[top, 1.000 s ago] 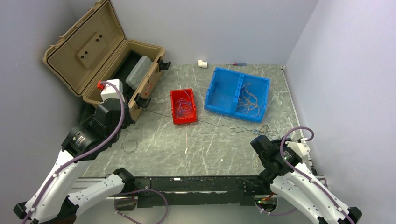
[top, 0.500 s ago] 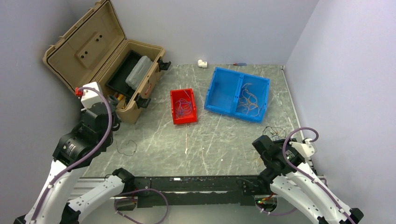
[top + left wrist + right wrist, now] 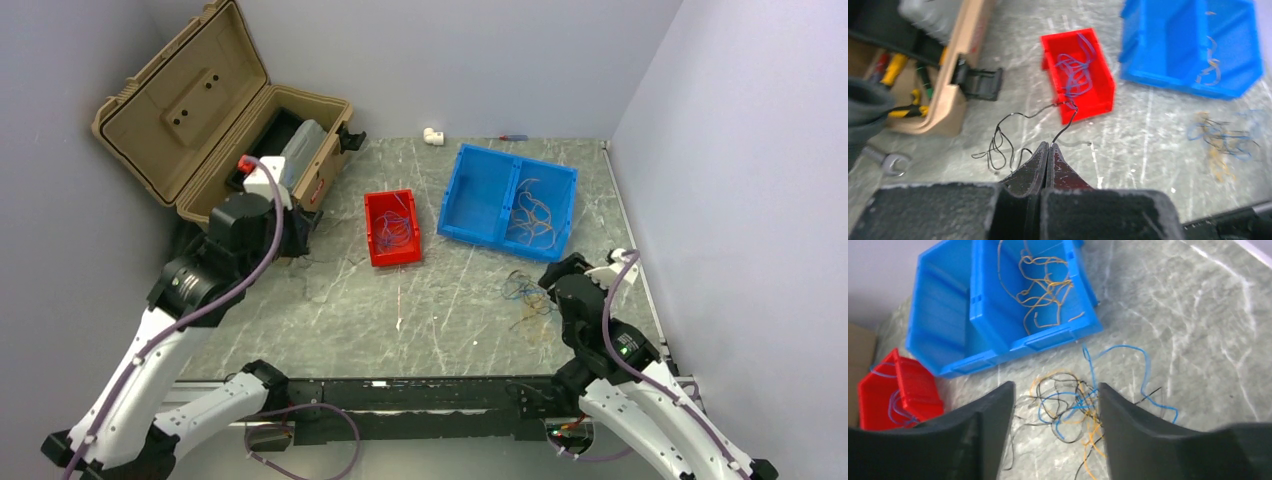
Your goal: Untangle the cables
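A loose tangle of blue, orange and black cables (image 3: pixel 1083 405) lies on the table, also seen from above (image 3: pixel 525 297). My right gripper (image 3: pixel 1055 387) hangs open well above the table, to the right of this tangle, holding nothing. My left gripper (image 3: pixel 1048 144) is shut on a thin black cable (image 3: pixel 1065 125) that rises from its tip to the front of the red bin (image 3: pixel 1100 82). This cable then trails left into loops (image 3: pixel 998 150) on the table. Blue and purple cables (image 3: pixel 1075 75) fill the red bin. Tan cables (image 3: pixel 1040 285) lie in the blue bin's (image 3: pixel 943 315) right compartment.
An open tan toolbox (image 3: pixel 215 120) with tools stands at the back left, close to my left arm. A wrench (image 3: pixel 885 162) lies beside it. A white fitting (image 3: pixel 433 135) and a small screwdriver (image 3: pixel 513 137) sit by the back wall. The walls close in on both sides.
My right gripper has opened, and the tangle now lies on the table in front of it. My left arm swung out to the left, then back towards the toolbox and red bin.
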Available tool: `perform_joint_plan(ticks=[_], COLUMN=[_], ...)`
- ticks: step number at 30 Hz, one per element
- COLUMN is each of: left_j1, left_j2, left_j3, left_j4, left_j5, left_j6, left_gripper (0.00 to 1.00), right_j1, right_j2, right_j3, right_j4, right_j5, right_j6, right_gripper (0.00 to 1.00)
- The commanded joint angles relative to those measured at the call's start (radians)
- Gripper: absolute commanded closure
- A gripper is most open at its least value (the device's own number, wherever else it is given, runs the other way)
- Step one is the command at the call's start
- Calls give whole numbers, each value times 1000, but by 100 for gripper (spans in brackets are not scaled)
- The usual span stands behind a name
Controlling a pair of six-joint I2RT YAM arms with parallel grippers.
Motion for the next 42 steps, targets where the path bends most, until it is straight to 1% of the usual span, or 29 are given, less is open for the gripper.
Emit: perform_joint_plan(ticks=[1,3,5,8,10,18,20,23,28,30,34,35,39,42], left_j1=[1,-1,-6,-30,-46,-96,-96,-96,-93,-86,-72,-71,-70,-70], left_j2=[62,104,155,227,284,518,562,630,806,827,849,874,1009,1076], left_j3=[100,140,198,331,403,820,868,914,1112,1111,993,993,1083,1085], left_j4=[54,44,20,-29,-63,-158,-105,-12,38,124,407,454,590,694], left_j5=[247,315,372,421,434,490,567,633,673,709,791,804,866,860], left_j6=[45,56,64,87,95,83,86,64,43,5,-124,-153,-261,-298], left_gripper=[100,100,100,100,100,100,100,100,100,100,100,100,100,100], right_j1=[-1,-1,-2,-1,-1,-1,-1,-1,-1,-1,-1,-1,-1,-1], right_j2=[15,42,69,82,73,24,19,-6,-68,-83,-113,-118,-137,-149], right_j3=[-7,3,13,16,12,-13,-13,-22,-20,-11,4,7,18,26], right_j4=[158,156,169,228,261,358,358,353,332,318,298,297,302,301], right_j5=[-131,-152,-191,-277,-315,-390,-381,-340,-289,-265,-214,-202,-164,-141], right_j6=[-211,-236,-283,-370,-397,-456,-454,-433,-436,-442,-450,-451,-467,-473], right_gripper=[21,12,9,7,7,6,6,7,7,7,7,7,7,7])
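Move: The left gripper holds the loose black cable. It goes to the empty left compartment of the blue bin, about 19 cm ahead, 30 cm right and 29 cm below; the red bin lies roughly 11 cm ahead and 14 cm right, equally low. From the empty right gripper, the cable tangle is about 2 cm ahead, 3 cm left and 17 cm down, and the blue bin's orange-cable compartment some 17 cm ahead, 1 cm left, 14 cm down. Keep the black cable pinched and swing the left gripper about 28 cm right, lifting it some 18 cm and then reaching forward, towards the blue bin's empty compartment, while turning clockwise until the fingers point mostly right. Spread the part-open right fingers wide, swing left and turn counter-clockwise over the tangle, then rise about 5 cm, drifting partway back right. ##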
